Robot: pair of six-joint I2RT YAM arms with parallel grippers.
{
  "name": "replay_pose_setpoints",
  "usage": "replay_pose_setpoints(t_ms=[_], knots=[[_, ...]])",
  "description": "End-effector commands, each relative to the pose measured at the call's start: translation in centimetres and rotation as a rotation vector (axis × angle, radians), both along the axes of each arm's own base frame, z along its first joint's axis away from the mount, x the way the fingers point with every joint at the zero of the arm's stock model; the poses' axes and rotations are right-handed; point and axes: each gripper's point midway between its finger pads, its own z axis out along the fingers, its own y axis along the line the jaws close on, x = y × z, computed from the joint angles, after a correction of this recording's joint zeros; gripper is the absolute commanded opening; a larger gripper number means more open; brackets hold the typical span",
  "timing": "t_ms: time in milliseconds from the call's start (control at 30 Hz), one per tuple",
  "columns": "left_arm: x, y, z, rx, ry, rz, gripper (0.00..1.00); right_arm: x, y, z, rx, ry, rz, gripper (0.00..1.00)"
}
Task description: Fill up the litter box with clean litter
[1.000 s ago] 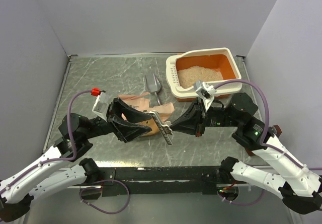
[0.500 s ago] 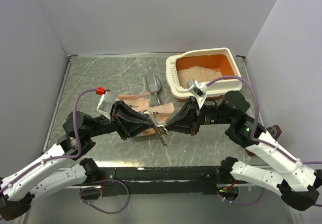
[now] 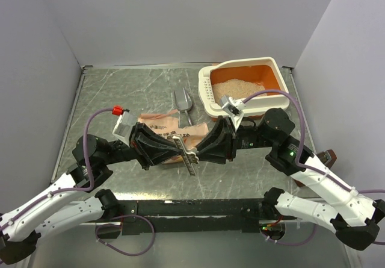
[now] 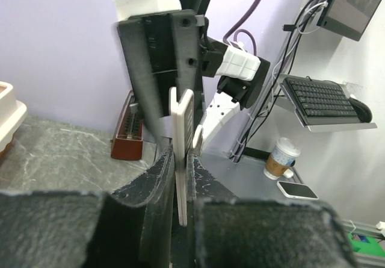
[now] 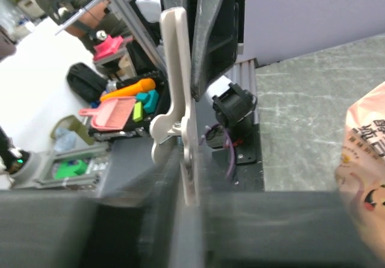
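The litter box (image 3: 274,65), cream rim and orange basin, stands at the back right with pale clean litter (image 3: 237,88) inside. Both grippers meet over the table's front middle around a white toothed clip (image 3: 187,154). My left gripper (image 3: 179,150) comes from the left. In the left wrist view its pads (image 4: 159,177) press both sides of the clip (image 4: 182,135). My right gripper (image 3: 200,150) comes from the right. In the right wrist view the clip (image 5: 177,69) stands between its blurred fingers (image 5: 216,220), and contact is unclear.
The tan-orange printed bag (image 3: 162,123) lies flat just behind the grippers, also at the right edge of the right wrist view (image 5: 367,153). A grey metal scoop (image 3: 182,101) lies left of the litter box. A small red-brown block (image 3: 328,156) sits at the table's right edge.
My left gripper closed its jaws on the clip. My right arm carried the clip leftward to meet it, keeping it at about the same height.
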Motion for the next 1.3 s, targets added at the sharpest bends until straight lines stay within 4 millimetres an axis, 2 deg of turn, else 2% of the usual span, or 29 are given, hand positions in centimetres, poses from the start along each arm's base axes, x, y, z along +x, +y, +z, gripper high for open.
replay_pose_setpoints(t_ms=[0,67,167,267,367,433,633,867,1267], knots=[[-0.9,0.7,2.0,-0.057,-0.066,-0.010,0.01,0.1,0.2,0.3,0.010,-0.007,-0.012,0.49],[-0.9,0.9,2.0,-0.055,-0.065,-0.005,0.01,0.6,-0.3,0.5,0.000,-0.027,-0.066,0.60],[-1.0,1.3,1.8,-0.047,-0.060,0.003,0.01,1.2,-1.3,1.2,-0.012,-0.092,-0.139,0.66],[-1.1,1.7,1.6,-0.043,-0.052,0.018,0.01,1.3,-1.8,1.8,-0.012,-0.135,-0.166,0.67],[-1.2,2.0,1.4,-0.039,-0.044,0.023,0.01,1.8,-2.1,1.6,-0.033,-0.154,-0.201,0.67],[-1.3,2.1,1.2,-0.038,-0.037,0.026,0.01,1.5,-2.2,1.7,-0.023,-0.175,-0.184,0.67],[-1.0,2.1,0.9,-0.023,-0.021,0.039,0.01,0.4,-1.1,1.8,0.010,-0.169,-0.073,0.68],[-0.1,1.7,0.4,0.013,0.012,0.072,0.01,0.3,0.1,2.2,0.033,-0.153,-0.031,0.69],[1.0,1.7,0.0,0.043,0.042,0.124,0.01,0.2,1.7,1.5,0.017,-0.132,0.010,0.70]])
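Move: My left hand grips the bag clip, its middle about 2 cm to that hand's right. The litter bag stands roughly 14 cm ahead, 3 cm left and some 30 cm below; the scoop lies about 30 cm straight ahead, nearly 40 cm down. From my right hand, its fingers just starting to part, the clip's middle is about 3 cm to the left, level. The litter box is some 33 cm ahead, 19 cm right and 33 cm below. I spread my right fingers wide to leave the clip to my left hand, slipping that hand slightly forward, about 2 cm right, then some 3 cm back left, so the open fingers flank the clip's handle. My left hand keeps its grip, draws about 2 cm left and a bit back, then sinks some 3 cm and pushes 2 cm forward. ##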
